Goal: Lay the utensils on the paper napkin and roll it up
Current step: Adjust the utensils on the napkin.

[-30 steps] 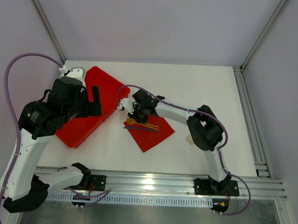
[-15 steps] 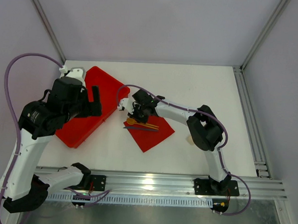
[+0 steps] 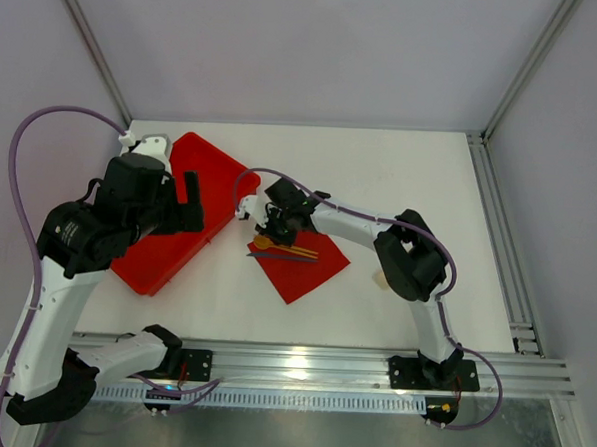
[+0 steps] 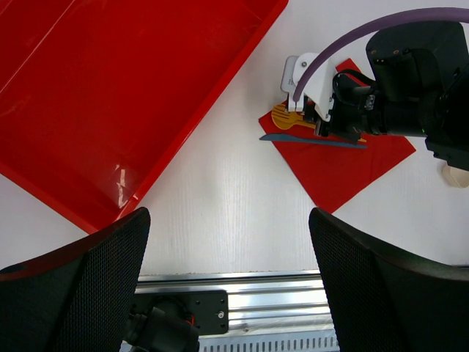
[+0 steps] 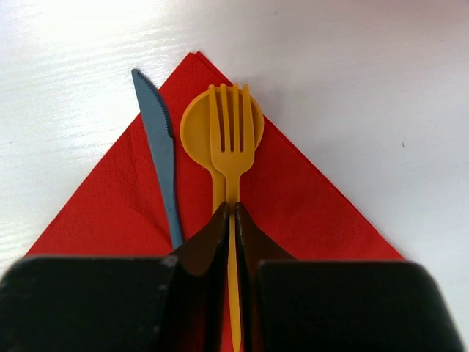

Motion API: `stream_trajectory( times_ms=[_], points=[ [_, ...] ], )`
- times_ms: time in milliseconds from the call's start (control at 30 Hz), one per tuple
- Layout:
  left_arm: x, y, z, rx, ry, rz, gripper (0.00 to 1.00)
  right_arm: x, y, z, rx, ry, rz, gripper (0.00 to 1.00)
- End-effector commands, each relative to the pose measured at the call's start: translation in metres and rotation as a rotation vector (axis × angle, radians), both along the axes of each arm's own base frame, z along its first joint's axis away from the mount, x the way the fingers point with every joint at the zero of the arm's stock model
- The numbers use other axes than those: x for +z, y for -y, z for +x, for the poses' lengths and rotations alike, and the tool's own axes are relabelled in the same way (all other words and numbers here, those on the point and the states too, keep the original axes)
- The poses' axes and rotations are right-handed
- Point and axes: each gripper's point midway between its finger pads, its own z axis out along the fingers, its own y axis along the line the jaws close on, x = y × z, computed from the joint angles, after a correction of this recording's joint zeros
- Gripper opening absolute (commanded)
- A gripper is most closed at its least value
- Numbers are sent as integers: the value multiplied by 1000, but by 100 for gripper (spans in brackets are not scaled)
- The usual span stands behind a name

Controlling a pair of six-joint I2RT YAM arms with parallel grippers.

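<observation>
The red paper napkin (image 5: 311, 202) (image 3: 306, 271) lies flat as a diamond on the white table. On it lie the utensils: a yellow fork (image 5: 231, 128) on top of a yellow spoon (image 5: 192, 138), with a blue knife (image 5: 157, 136) just in front of them. My right gripper (image 5: 230, 208) (image 3: 275, 228) is shut on the fork's handle, low over the napkin. My left gripper (image 4: 229, 217) (image 3: 193, 206) hangs open and empty over the table between the red tray (image 4: 110, 95) and the napkin (image 4: 344, 176).
The large rigid red tray (image 3: 156, 258) sits at the left under the left arm. A small pale object (image 3: 380, 280) lies by the right arm's elbow. The metal rail (image 3: 301, 366) runs along the near table edge.
The right gripper's fingers have closed the last bit onto the fork's handle. Neither arm has visibly shifted, and the utensils and napkin lie where they were.
</observation>
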Motion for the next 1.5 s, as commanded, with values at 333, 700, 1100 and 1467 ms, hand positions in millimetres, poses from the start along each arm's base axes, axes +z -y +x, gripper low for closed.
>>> stream_trajectory(
  times_ms=[333, 700, 1100, 1467],
  points=[
    [-4, 10, 2, -10, -20, -46, 89, 61, 11, 0, -122, 59, 123, 21],
    [-10, 20, 3, -25, -34, -96, 85, 80, 34, -5, -327, 8, 184, 22],
    [-38, 72, 35, -103, -67, -243, 70, 116, 140, 22, -1049, -180, 163, 4],
    [-101, 136, 50, -131, -53, -267, 65, 111, 185, -19, -1135, -417, 453, 46]
  ],
)
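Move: The napkin's middle lies about 4 cm to the right hand's right, 3 cm back and 2 cm below the nearly shut fingertips. The fork, stacked on the spoon, is centred 2 cm right of that hand, level with it; the knife lies 3 cm back, straight in line, and the beige tray 30 cm right, 3 cm back. From the left hand the napkin is some 23 cm right, 9 cm ahead, 33 cm below. Right hand rises and swings about 20 cm right from the utensils, turning clockwise; left sinks rightward towards the napkin. ##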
